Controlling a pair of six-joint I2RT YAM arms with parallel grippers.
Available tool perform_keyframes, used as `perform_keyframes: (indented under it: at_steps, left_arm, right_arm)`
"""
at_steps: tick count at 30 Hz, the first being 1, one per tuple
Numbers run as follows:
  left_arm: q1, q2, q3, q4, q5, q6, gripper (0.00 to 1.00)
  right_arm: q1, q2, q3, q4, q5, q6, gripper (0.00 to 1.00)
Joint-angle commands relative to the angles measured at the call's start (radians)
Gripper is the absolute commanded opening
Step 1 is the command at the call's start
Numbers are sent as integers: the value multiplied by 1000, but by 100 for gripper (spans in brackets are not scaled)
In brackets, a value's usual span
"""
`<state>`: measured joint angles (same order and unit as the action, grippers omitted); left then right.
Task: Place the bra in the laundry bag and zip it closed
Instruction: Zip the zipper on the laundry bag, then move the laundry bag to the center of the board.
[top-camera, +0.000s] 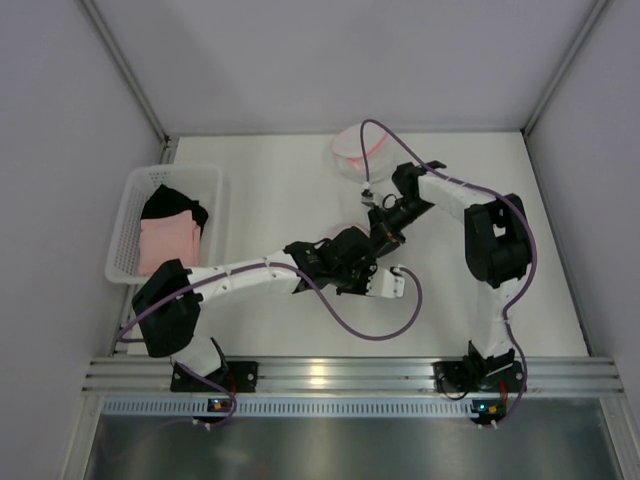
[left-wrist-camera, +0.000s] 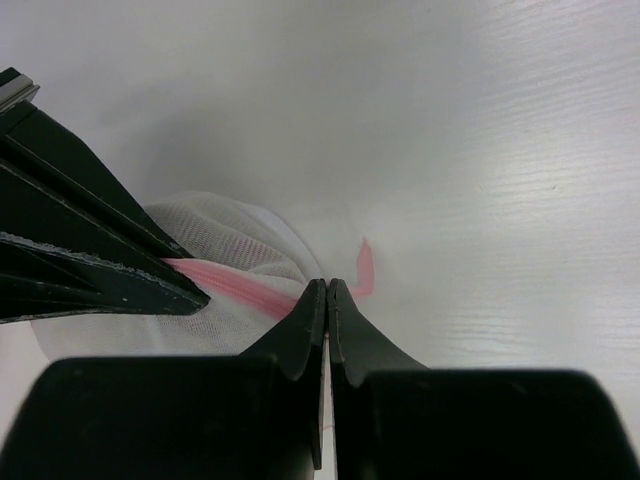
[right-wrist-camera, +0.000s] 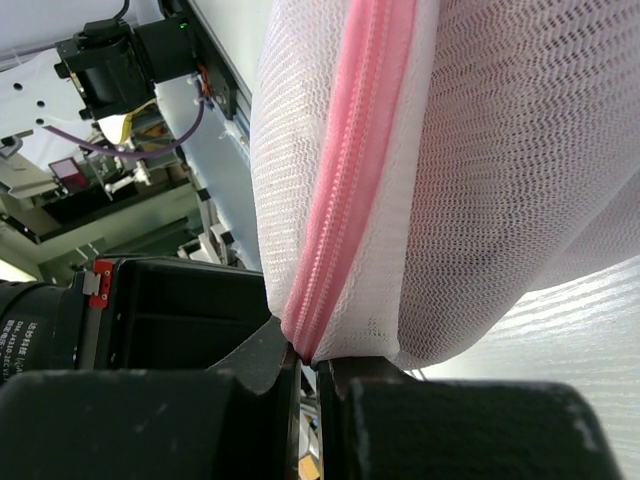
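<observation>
The laundry bag (left-wrist-camera: 220, 240) is white mesh with a pink zip (left-wrist-camera: 240, 288) and is held up over the table. My left gripper (left-wrist-camera: 327, 285) is shut at the bag's edge, where the pink zip runs into its tips; a pink tab (left-wrist-camera: 365, 268) stands just beyond them. My right gripper (right-wrist-camera: 308, 352) is shut on the laundry bag (right-wrist-camera: 480, 150), pinching the end of the zip (right-wrist-camera: 350, 150). In the top view the left gripper (top-camera: 362, 262) and right gripper (top-camera: 383, 237) meet mid-table and hide the bag. The bra does not show.
A white basket (top-camera: 125, 215) with black and pink clothes stands at the left. A round white thing with pink trim (top-camera: 352, 152) lies at the back, under the right arm's purple cable. Walls close in the table on three sides.
</observation>
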<state>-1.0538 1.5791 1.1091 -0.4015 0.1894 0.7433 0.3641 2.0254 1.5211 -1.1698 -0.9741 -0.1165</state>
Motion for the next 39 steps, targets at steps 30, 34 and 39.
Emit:
perform_keyframes:
  at_steps: [30,34,39]
  left_arm:
    - [469,51,535,-260,177,-544,98]
    - [514,90,612,-319,199,-602,98]
    - [593,111,612,-361,219,-708,98]
  right_arm:
    - [-587,42,-15,645,163,296,0]
    - [-585,176,106,755,127,438,0]
    - [-568,283,243,814,100,506,0]
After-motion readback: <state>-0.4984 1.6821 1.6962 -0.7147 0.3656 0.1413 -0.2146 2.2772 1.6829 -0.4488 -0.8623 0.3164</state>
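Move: The right hand's shut fingers already hold one end of the laundry bag's zipper, with the bag's middle about 8 cm to its left, 4 cm back and 5 cm below. The bare spot the bag is taken to lies roughly 32 cm ahead, 18 cm right and 9 cm lower; the other zipped bag lies some 36 cm ahead, 4 cm left and 8 cm lower. From the left hand, shut at the zipper, the held bag's middle is about 2 cm ahead, 6 cm left and 4 cm below. The left fingers open wide and let go of the zipper end, and after backing off a couple of centimetres that hand sweeps forward and up, about 17 cm out and 15 cm higher, drifting some 9 cm left and turning counter-clockwise, ending open and clear over the table near the other zipped bag. The right hand keeps its pinch on the zipper end and carries the bag first mainly right, then increasingly forward, some 25 cm out and 21 cm right in all, sinking about 6 cm and swinging nearly 50 degrees clockwise, to the bare table right of the other bag. ##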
